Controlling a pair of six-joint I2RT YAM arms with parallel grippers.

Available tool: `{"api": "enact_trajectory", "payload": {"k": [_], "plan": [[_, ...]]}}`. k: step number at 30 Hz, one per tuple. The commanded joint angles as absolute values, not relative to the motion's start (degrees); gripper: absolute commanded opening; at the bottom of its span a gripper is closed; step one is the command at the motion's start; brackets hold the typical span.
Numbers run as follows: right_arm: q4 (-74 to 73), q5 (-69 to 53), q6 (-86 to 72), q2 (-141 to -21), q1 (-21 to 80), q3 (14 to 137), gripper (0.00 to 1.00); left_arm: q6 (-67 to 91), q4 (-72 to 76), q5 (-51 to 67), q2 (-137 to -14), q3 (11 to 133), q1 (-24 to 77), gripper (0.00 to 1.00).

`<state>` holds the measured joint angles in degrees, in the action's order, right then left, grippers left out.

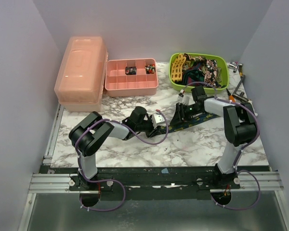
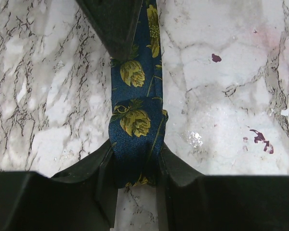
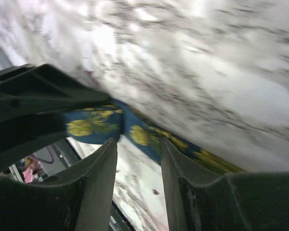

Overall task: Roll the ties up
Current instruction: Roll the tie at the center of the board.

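Note:
A dark navy tie (image 2: pixel 135 77) with yellow-green flowers lies stretched over the marble table (image 2: pixel 221 110). Its folded-over end sits between my left gripper's (image 2: pixel 137 151) fingers, which press it from both sides. In the top view this tie (image 1: pixel 195 121) runs from my left gripper (image 1: pixel 158 121) toward the right arm. My right gripper (image 3: pixel 138 144) hovers tilted just over the same tie (image 3: pixel 139 134), fingers apart with nothing between them; that view is blurred. One of its dark fingers (image 2: pixel 113 24) covers the tie's far part. More ties fill the green basket (image 1: pixel 223 82) at the back right.
A pink compartment tray (image 1: pixel 131 85) and a pink lidded box (image 1: pixel 82 72) stand at the back left. Small tools (image 1: pixel 238 86) lie by the right wall. Purple cables loop along both arms.

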<state>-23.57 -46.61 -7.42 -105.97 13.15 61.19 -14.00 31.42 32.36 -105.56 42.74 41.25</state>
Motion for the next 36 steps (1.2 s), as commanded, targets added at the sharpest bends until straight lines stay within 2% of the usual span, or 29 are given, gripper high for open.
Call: {"api": "enact_trajectory", "payload": {"k": [1, 5, 9, 17, 21, 31, 36], "plan": [[-26.8, -38.2, -5.36, -109.42, 9.38, 58.83, 0.43, -14.94, 25.6, 31.08, -106.33, 41.92, 41.1, 0.21], [-28.8, -38.86, -5.85, -110.14, 7.2, 56.43, 0.41, -15.38, 24.29, 30.55, -105.67, 42.44, 41.02, 0.21], [-30.22, -42.23, -5.23, -104.21, 6.75, 55.27, 0.43, -15.64, 23.42, 30.24, -105.57, 42.8, 40.53, 0.21], [-41.23, -36.32, 7.03, -107.74, -11.0, 73.6, 0.44, -16.44, 22.85, 30.65, -105.78, 42.63, 40.35, 0.21], [-44.88, -31.93, 11.49, -111.12, -16.5, 76.66, 0.43, -16.36, 22.94, 30.59, -105.91, 42.9, 40.26, 0.21], [-43.58, -21.7, 14.79, -110.75, -17.75, 67.37, 0.42, -16.33, 22.98, 31.07, -105.83, 42.63, 40.16, 0.21], [-44.05, -27.49, 13.89, -106.43, -17.75, 68.35, 0.45, -16.44, 22.77, 31.48, -105.91, 42.8, 40.1, 0.21]]}}
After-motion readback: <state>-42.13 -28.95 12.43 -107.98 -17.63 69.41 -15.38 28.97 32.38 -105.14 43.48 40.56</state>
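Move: Off to the right hand's right, about 24 cm away, 4 cm farther out and 4 cm lower, lies the loose stretch of tie. The rolled part in the left fingers is some 10 cm to this hand's left and 4 cm back. The green basket's middle is about 28 cm ahead and 14 cm right, an orange-handled tool 14 cm ahead and 33 cm right. From the left hand, that loose stretch lies roughly 34 cm right and 7 cm ahead. Dipping about 2 cm and easing right and slightly back beside the roll, the right hand then lifts, swings fast forward and right along the tie, and comes down and back onto the loose stretch, some 23 cm right of its start. The wrist turns about 20 degrees clockwise and tilts; fingers stay half open, tips ending at the tie's edge. The left hand keeps pinching the roll in place. ##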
